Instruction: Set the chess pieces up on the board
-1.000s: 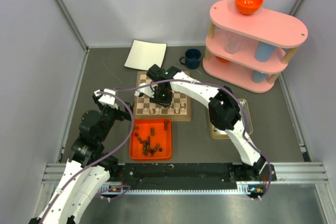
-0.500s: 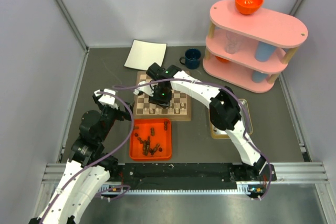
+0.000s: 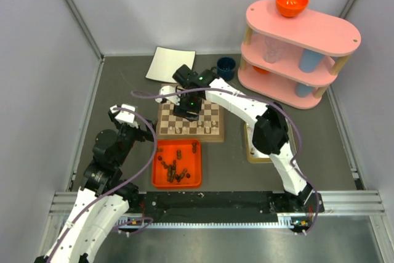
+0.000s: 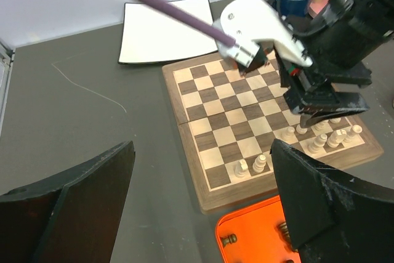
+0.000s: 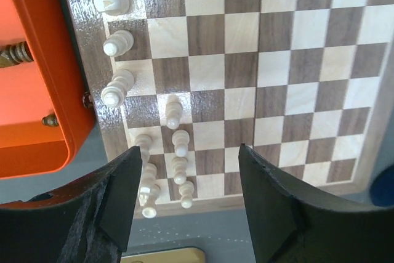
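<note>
The board [image 3: 209, 115] lies mid-table; it also shows in the left wrist view [image 4: 221, 115] and the right wrist view [image 5: 283, 60]. Several pale chess pieces [image 5: 173, 110] stand in two short rows along its near edge, toward the right corner, seen too in the left wrist view [image 4: 261, 162]. Dark pieces [image 3: 174, 167] lie in an orange tray [image 3: 159, 180] in front of the board. My right gripper [image 5: 188, 195] hovers over the board [image 3: 188, 109], open and empty. My left gripper [image 4: 197, 214] [image 3: 123, 115] is open and empty, raised left of the board.
A white sheet [image 3: 171, 64] and a dark blue cup [image 3: 225, 68] lie behind the board. A pink three-tier shelf [image 3: 295, 53] with an orange bowl [image 3: 292, 1] stands at the back right. A tan tray [image 3: 251, 153] lies right of the board, under the right arm.
My right gripper has risen higher above the board. The left arm has not moved.
</note>
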`<action>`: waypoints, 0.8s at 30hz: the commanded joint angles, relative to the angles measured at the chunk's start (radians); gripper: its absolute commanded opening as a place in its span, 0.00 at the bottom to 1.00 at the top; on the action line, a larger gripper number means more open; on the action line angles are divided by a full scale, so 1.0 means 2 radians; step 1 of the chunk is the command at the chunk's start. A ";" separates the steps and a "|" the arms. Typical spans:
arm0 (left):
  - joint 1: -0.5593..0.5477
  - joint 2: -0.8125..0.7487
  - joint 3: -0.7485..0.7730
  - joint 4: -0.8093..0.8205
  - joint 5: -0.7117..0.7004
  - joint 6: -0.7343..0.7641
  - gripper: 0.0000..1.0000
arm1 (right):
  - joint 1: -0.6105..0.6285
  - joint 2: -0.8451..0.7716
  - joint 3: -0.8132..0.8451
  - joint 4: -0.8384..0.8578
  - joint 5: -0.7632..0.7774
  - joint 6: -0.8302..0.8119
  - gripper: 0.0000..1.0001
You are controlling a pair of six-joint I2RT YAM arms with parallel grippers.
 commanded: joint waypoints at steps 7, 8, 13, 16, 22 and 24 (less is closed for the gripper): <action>0.005 -0.021 -0.008 0.037 0.010 0.001 0.96 | -0.010 -0.086 0.010 0.005 0.004 0.011 0.64; 0.005 -0.022 -0.008 0.037 0.011 0.001 0.96 | -0.009 -0.090 0.004 0.005 0.002 0.011 0.64; 0.005 -0.022 -0.008 0.037 0.011 0.001 0.96 | -0.016 -0.118 -0.022 0.005 -0.007 0.013 0.64; 0.005 -0.022 -0.009 0.037 0.011 0.001 0.97 | -0.020 -0.140 -0.036 0.006 -0.012 0.013 0.64; 0.005 -0.021 -0.011 0.038 0.013 0.001 0.97 | -0.036 -0.192 -0.091 0.017 -0.023 0.016 0.64; 0.005 -0.018 -0.011 0.038 0.014 0.002 0.97 | -0.048 -0.215 -0.104 0.021 -0.028 0.017 0.64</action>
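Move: The yellow tray with the remaining white pieces lies about 30 cm to the right of the right hand, some 7 cm back and 10 cm below. The pawn just set down stands almost directly under that hand, about 1 cm back, 1 cm right and 6 cm down. The edge pawn is 9 cm right and 1 cm back; the orange tray's middle is about 16 cm back and 5 cm left. From the left hand, the yellow tray is some 44 cm right, about level, 24 cm lower. Lift the empty right gripper clear above the newly placed pawn, about 8.5 cm in all, going straight up first, then swing it right as well, some 5 cm over the board towards the yellow tray. Keep the fingers part open, touching nothing, and let the wrist tip slightly so the fingertips point a little more to the left. ##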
